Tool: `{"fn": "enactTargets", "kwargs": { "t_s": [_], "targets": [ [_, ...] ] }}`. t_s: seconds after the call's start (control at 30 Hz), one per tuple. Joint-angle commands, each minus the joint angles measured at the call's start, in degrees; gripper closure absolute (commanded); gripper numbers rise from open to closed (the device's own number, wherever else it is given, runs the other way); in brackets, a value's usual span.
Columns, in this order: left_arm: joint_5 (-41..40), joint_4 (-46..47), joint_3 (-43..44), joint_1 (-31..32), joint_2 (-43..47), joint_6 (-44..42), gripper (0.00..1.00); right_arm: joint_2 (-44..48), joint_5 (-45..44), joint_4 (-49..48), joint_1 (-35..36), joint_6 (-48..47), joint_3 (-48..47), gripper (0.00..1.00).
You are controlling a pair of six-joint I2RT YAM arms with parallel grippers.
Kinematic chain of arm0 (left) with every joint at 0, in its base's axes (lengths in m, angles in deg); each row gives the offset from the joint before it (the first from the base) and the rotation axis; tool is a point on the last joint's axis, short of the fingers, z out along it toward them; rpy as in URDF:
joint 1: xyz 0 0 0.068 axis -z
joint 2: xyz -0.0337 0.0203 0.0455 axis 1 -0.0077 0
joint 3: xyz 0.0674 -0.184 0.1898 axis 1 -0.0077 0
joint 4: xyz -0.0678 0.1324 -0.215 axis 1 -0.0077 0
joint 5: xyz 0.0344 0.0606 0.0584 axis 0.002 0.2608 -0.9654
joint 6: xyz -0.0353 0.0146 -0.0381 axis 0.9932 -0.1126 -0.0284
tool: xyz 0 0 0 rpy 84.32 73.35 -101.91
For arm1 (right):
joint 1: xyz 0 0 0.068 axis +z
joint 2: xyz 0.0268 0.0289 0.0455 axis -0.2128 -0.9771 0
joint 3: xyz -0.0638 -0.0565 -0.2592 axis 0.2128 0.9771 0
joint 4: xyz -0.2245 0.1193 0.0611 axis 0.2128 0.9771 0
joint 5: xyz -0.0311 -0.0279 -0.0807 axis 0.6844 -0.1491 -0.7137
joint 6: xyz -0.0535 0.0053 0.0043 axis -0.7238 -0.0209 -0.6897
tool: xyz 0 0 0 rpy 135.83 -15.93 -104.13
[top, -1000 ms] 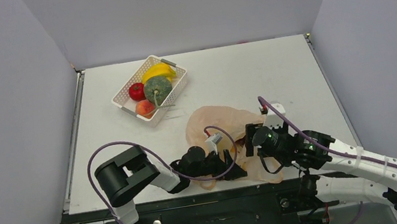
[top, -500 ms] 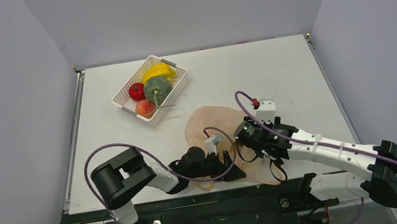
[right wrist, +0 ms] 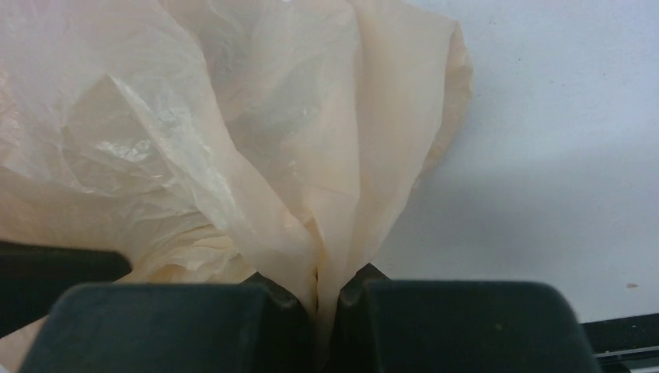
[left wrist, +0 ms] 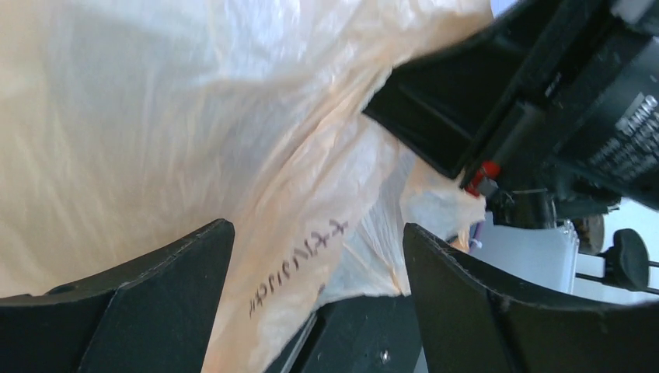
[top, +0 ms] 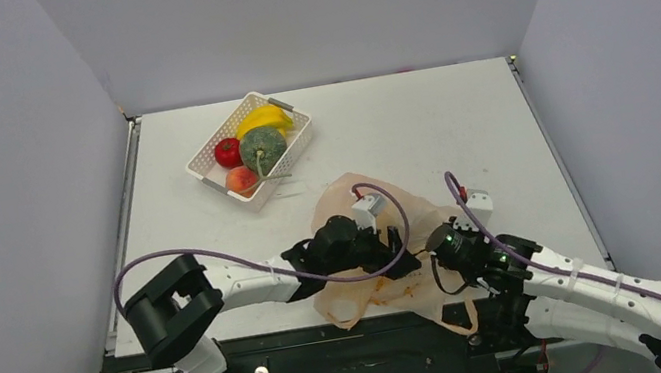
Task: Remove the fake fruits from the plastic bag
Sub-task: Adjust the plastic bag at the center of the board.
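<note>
The pale-orange plastic bag [top: 346, 200] lies crumpled near the table's front edge, between my two arms. My left gripper [top: 397, 242] is open and pushed in among its folds. In the left wrist view the bag's film [left wrist: 194, 116] hangs loose between the black fingers [left wrist: 155, 303], which do not pinch it. My right gripper [top: 435, 250] is shut on a gathered fold of the bag [right wrist: 326, 233] at its near right edge. The fake fruits in view, a red apple [top: 226, 152], a green melon [top: 263, 148] and yellow bananas [top: 265, 116], lie in the basket. I see no fruit inside the bag.
A white latticed basket [top: 203, 158] stands at the back left of the table and also holds an orange-pink peach [top: 241, 178]. Bare white table [right wrist: 559, 140] lies right of the bag. The table's front edge [top: 260, 336] runs just below both grippers.
My right gripper has shut on a fold of the bag and drawn back toward the front edge. The left gripper has pushed further right and away from me, into the bag.
</note>
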Motion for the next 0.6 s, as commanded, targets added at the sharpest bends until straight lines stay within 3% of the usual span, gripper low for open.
{"fn": "enactTargets", "kwargs": {
  "t_s": [0.0,0.2,0.37,0.57],
  "targets": [
    [0.19,-3.71,6.43,0.40,-5.48,-4.53,0.23,3.78,3.04,-0.76,-0.70,-0.33,-0.41,1.00],
    [-3.10,-3.18,6.89,-0.07,-8.15,-5.26,0.27,2.24,3.42,1.61,0.32,-8.50,-8.95,1.00],
    [-6.39,-5.74,7.41,-8.02,-9.35,-7.41,0.23,1.84,3.42,7.71,1.15,-9.70,-13.93,1.00],
    [-12.11,-15.05,14.59,-15.30,-9.29,-16.49,0.22,1.61,3.55,8.25,2.43,-9.30,-13.43,1.00]
  ]
}}
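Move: The plastic bag lies spread beneath both hands: its middle is about 5 cm to the left of the left hand, 2 cm ahead and 5 cm lower. The fruit basket stands some 30 cm ahead of the left hand, 28 cm to its left and 6 cm below. From the right hand, already pinching the bag's edge, the bag's middle lies about 10 cm left, level fore and aft, and 4 cm lower. Open left hand dips, then pushes the bag forward some 11 cm; right hand, still pinching it, rises 6 cm. ##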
